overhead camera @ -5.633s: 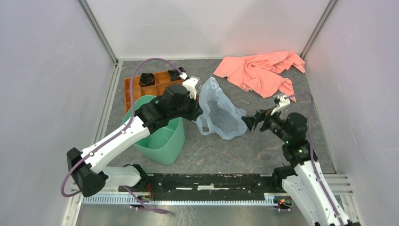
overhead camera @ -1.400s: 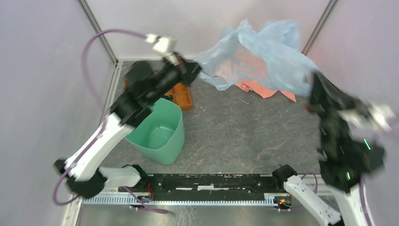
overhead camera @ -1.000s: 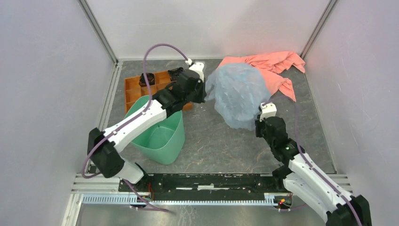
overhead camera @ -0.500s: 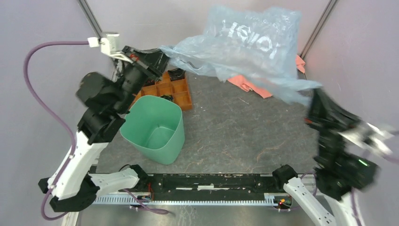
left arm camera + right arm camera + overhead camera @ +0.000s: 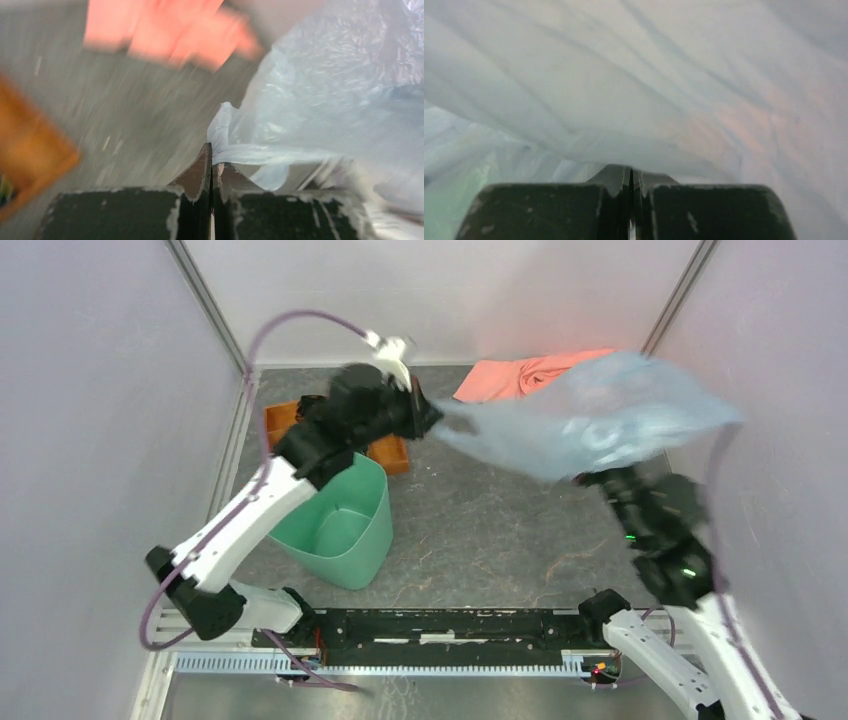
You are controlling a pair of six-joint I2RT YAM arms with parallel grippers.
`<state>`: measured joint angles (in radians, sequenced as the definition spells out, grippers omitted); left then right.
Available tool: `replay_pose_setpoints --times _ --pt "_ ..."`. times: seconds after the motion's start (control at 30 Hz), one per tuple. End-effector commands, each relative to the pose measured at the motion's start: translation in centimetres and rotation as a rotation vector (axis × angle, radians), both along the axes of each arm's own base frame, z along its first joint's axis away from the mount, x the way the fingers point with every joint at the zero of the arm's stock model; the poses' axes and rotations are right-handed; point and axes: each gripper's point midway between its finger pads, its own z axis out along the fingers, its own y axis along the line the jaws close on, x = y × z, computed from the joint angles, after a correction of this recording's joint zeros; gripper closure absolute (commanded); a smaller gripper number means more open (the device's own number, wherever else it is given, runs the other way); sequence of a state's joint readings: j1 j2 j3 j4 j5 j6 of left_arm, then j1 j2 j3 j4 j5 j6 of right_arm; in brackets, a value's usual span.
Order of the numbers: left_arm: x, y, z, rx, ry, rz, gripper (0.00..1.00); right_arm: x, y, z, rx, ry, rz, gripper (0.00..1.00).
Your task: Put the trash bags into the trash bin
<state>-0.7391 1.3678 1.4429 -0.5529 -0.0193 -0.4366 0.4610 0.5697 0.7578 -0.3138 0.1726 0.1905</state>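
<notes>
The pale blue trash bag (image 5: pixel 600 420) hangs in the air, stretched and billowing between both arms above the right half of the table. My left gripper (image 5: pixel 428 418) is shut on its left end, and the left wrist view shows the film (image 5: pixel 320 100) pinched at my left gripper (image 5: pixel 211 152). My right gripper (image 5: pixel 590 478) sits under the bag's lower right edge, shut on it. In the right wrist view the film (image 5: pixel 634 85) fills everything above my right gripper (image 5: pixel 630 172). The mint-green trash bin (image 5: pixel 340 525) stands upright and open at the front left, below the left arm.
A salmon-pink cloth (image 5: pixel 515 375) lies at the back, partly covered by the bag. An orange compartment tray (image 5: pixel 285 420) sits behind the bin, mostly hidden by the left arm. Grey walls close in on three sides.
The bag has swung down from high at the back to a lower spread on the right. My left arm moved right and down; my right arm moved in towards the middle.
</notes>
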Motion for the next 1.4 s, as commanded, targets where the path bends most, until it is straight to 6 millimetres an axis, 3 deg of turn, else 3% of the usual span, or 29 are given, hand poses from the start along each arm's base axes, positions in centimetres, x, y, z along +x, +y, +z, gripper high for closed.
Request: replay_pose_setpoints --times 0.0,0.07,0.1,0.13,0.17,0.2,0.23,0.3,0.33,0.37,0.4,0.43,0.47,0.5,0.57,0.73,0.77,0.83,0.9,0.93,0.97,1.03,1.07,1.13,1.17,1.2,1.23,1.27,1.37 --pt "-7.3 1.1 25.2 -0.524 -0.512 -0.233 0.98 -7.4 -3.5 23.7 0.185 -0.591 0.014 1.0" --pt "-8.9 2.8 28.2 -0.614 -0.592 -0.224 0.98 -10.2 -4.1 26.4 0.228 -0.725 0.048 1.0" --pt "-8.2 4.0 28.3 -0.636 -0.599 -0.138 0.98 -10.3 -3.8 25.8 0.226 -0.747 0.06 1.0" --pt "-7.1 5.0 27.3 -0.64 -0.577 -0.044 0.98 -10.2 -3.8 25.0 0.225 -0.758 0.058 1.0" --pt "-5.9 5.3 25.3 -0.618 -0.534 0.023 0.98 -8.9 -3.5 22.9 0.216 -0.713 0.047 1.0" --pt "-3.9 5.8 22.3 -0.57 -0.479 0.13 0.98 -6.8 -2.9 19.7 0.193 -0.626 0.028 0.99" --pt "-2.4 5.3 18.6 -0.502 -0.409 0.174 0.98 -4.3 -1.9 15.1 0.145 -0.506 0.022 1.0" --pt "-0.2 3.2 8.8 -0.289 -0.201 0.185 0.98 0.1 -0.2 3.9 0.046 -0.225 0.002 1.0" --pt "0.4 2.3 4.0 -0.184 -0.094 0.173 0.98 1.4 0.1 -2.4 -0.01 -0.052 -0.02 1.0" --pt "0.6 1.7 0.0 -0.09 -0.002 0.152 0.98 1.6 0.3 -6.7 -0.049 0.077 -0.021 1.0" --pt "0.5 1.3 -2.9 -0.022 0.065 0.128 0.98 1.3 0.6 -9.8 -0.089 0.171 0.002 1.0" --pt "0.4 1.0 -4.4 0.005 0.096 0.108 0.98 0.8 1.1 -10.6 -0.089 0.192 0.036 1.0" --pt "0.0 0.7 -4.6 -0.009 0.098 0.084 0.98 0.5 1.5 -9.9 -0.06 0.158 0.064 1.0" --pt "-0.3 0.3 -3.1 -0.058 0.066 0.052 0.98 0.3 1.6 -7.5 -0.025 0.08 0.076 1.0" --pt "-1.3 -1.0 2.0 -0.189 -0.032 -0.041 0.98 -0.6 1.1 -0.2 0.037 -0.095 0.074 1.0" --pt "-4.6 -1.0 16.4 -0.43 -0.299 -0.196 0.98 -4.6 -0.6 16.5 0.081 -0.371 0.102 1.0" --pt "-5.5 -0.4 18.6 -0.474 -0.35 -0.208 0.98 -5.4 -0.8 18.4 0.094 -0.415 0.111 1.0" --pt "-6.5 1.0 21.0 -0.539 -0.428 -0.193 0.98 -7.0 -1.2 20.5 0.124 -0.521 0.125 1.0" --pt "-5.9 2.4 20.0 -0.54 -0.433 -0.103 0.98 -6.1 -1.7 18.0 0.134 -0.516 0.077 1.0" --pt "-5.0 3.0 18.0 -0.511 -0.4 -0.034 0.98 -4.7 -1.5 14.9 0.123 -0.449 0.051 1.0" --pt "-3.9 3.5 15.1 -0.464 -0.339 0.04 0.98 -3.2 -1.0 11.2 0.097 -0.36 0.043 1.0" --pt "-2.1 3.5 7.4 -0.311 -0.178 0.129 0.98 -0.5 0.8 1.0 0.03 -0.113 0.061 1.0" --pt "-1.5 3.1 3.2 -0.211 -0.086 0.141 0.98 0.0 1.4 -4.7 0.002 0.026 0.073 1.0" --pt "-1.6 2.6 -2.5 -0.065 0.053 0.117 0.98 -0.5 2.3 -11.6 -0.027 0.198 0.112 1.0" --pt "-1.9 2.3 -3.7 -0.034 0.088 0.087 0.98 -0.9 2.4 -12.6 -0.026 0.226 0.119 1.0" --pt "-2.2 2.1 -3.8 -0.033 0.096 0.062 0.98 -1.0 2.3 -12.2 -0.019 0.215 0.118 1.0" --pt "-2.5 1.6 -2.7 -0.063 0.075 0.032 0.98 -1.1 2.1 -10.2 -0.008 0.162 0.116 1.0" --pt "-2.8 1.3 -0.9 -0.106 0.037 0.002 0.98 -1.1 1.7 -7.8 -0.001 0.104 0.103 1.0" --pt "-3.3 1.4 6.3 -0.248 -0.126 -0.031 0.98 -2.2 0.1 2.5 0.026 -0.101 0.069 1.0"
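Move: Pinched by its edge in both hands, the blue trash bag billows to the right of the left hand, its middle some 20 cm right, level ahead and 5 cm above. From the right hand that middle lies about 6 cm ahead, straight in line sideways, and 8 cm up. The green bin stands roughly 17 cm left of the left hand, 12 cm back and 20 cm down; the coral cloth lies about 18 cm ahead, 5 cm right and 28 cm below the right hand. Flapping the bag with both arms nearly together, the hands whip up nearly 30 cm, drawing back at the top, swing down below their starting height, rise again some 20 cm above it, then sweep down once more. The right hand's fingers rock from about 50 degrees up to 20 down; the left's tilt less. Both keep their pinch. ##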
